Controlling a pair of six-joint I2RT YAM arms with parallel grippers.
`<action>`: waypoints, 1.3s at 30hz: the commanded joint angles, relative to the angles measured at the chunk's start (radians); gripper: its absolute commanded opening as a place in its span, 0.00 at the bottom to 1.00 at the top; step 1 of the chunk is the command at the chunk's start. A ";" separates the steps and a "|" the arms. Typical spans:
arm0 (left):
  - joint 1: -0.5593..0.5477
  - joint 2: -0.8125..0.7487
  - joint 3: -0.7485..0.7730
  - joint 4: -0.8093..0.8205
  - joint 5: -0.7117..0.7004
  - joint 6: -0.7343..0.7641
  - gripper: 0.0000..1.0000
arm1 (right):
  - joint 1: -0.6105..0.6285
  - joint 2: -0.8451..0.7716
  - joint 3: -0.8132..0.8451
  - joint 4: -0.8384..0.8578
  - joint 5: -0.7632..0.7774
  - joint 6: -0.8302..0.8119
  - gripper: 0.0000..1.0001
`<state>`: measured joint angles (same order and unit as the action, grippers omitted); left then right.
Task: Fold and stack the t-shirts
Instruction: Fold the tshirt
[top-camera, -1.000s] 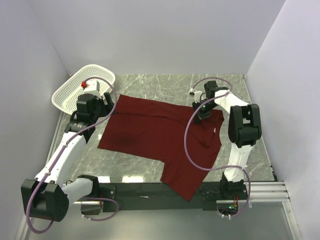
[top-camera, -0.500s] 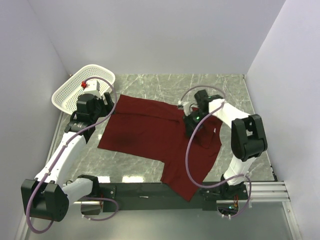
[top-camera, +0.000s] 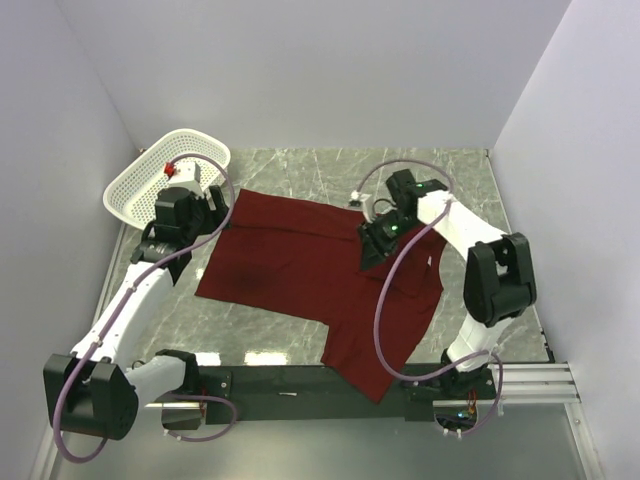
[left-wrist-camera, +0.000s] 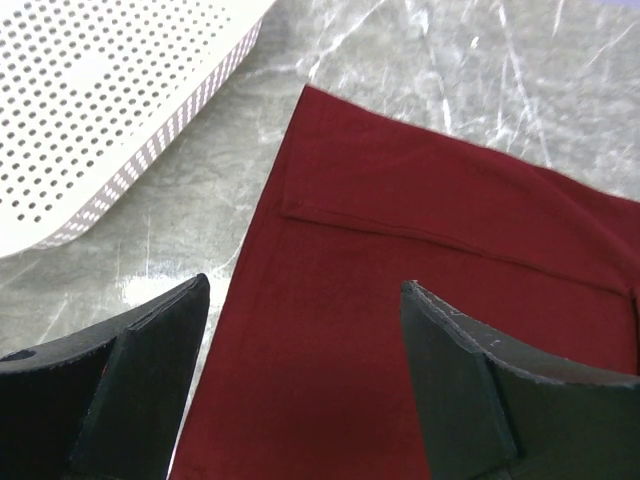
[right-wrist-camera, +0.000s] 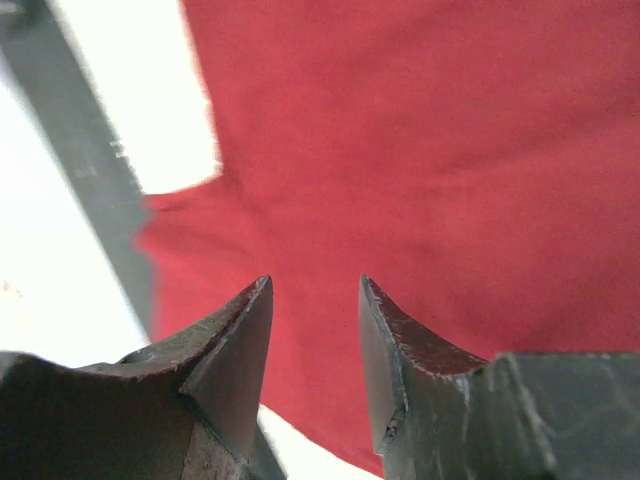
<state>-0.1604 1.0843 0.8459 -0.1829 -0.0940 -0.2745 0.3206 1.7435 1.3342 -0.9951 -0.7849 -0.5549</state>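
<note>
The dark red t-shirt (top-camera: 290, 270) lies spread on the marble table, with its lower right part reaching over the dark front rail. My left gripper (top-camera: 222, 205) hovers open over the shirt's back left corner; in the left wrist view its jaws (left-wrist-camera: 303, 288) stand wide apart above the t-shirt (left-wrist-camera: 420, 250) with nothing between them. My right gripper (top-camera: 368, 245) hangs over the shirt's right half. Its jaws (right-wrist-camera: 315, 282) are parted above the t-shirt (right-wrist-camera: 400, 130) and hold nothing.
A white perforated basket (top-camera: 150, 180) stands tilted at the back left, close to my left gripper, and shows as the basket (left-wrist-camera: 100, 100) in the left wrist view. White walls close in three sides. The dark rail (top-camera: 270, 380) runs along the front edge.
My right gripper has moved left from the shirt's back right corner to over its right half, and its jaws have come apart. The left arm has stayed still.
</note>
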 joint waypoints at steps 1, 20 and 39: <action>0.002 0.029 0.010 -0.001 0.011 -0.008 0.83 | -0.057 -0.137 -0.074 0.070 0.117 -0.069 0.47; 0.050 0.078 -0.061 -0.501 0.136 -0.782 0.82 | 0.296 -0.529 -0.480 0.030 0.042 -0.630 0.53; 0.101 0.229 -0.105 -0.592 -0.084 -0.954 0.83 | 0.762 -0.578 -0.645 0.111 0.262 -0.605 0.52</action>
<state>-0.0673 1.3174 0.7238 -0.7994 -0.1398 -1.2041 0.9752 1.1831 0.7250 -0.9451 -0.6060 -1.2194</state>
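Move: The t-shirt's near left corner is about 16 cm back from the left hand, 6 cm to its left and 20 cm below; the shirt's far left corner lies roughly 14 cm ahead and 2 cm right, and the basket some 13 cm ahead and 18 cm left. For the right hand, the end of the near sleeve is about 26 cm back, 4 cm left and 10 cm below, with the inner corner between sleeve and body 13 cm back and 8 cm left. Back and down go both hands, free of the cloth. The right, half open, first slips some 4 cm right, then travels about 21 cm back along the near sleeve towards its end, sinking 5 cm and swinging counter-clockwise some 60 degrees. The left, wide open, drops about 18 cm while drawing back 14 towards the near left corner, tipping its fingers down and turning counter-clockwise. ##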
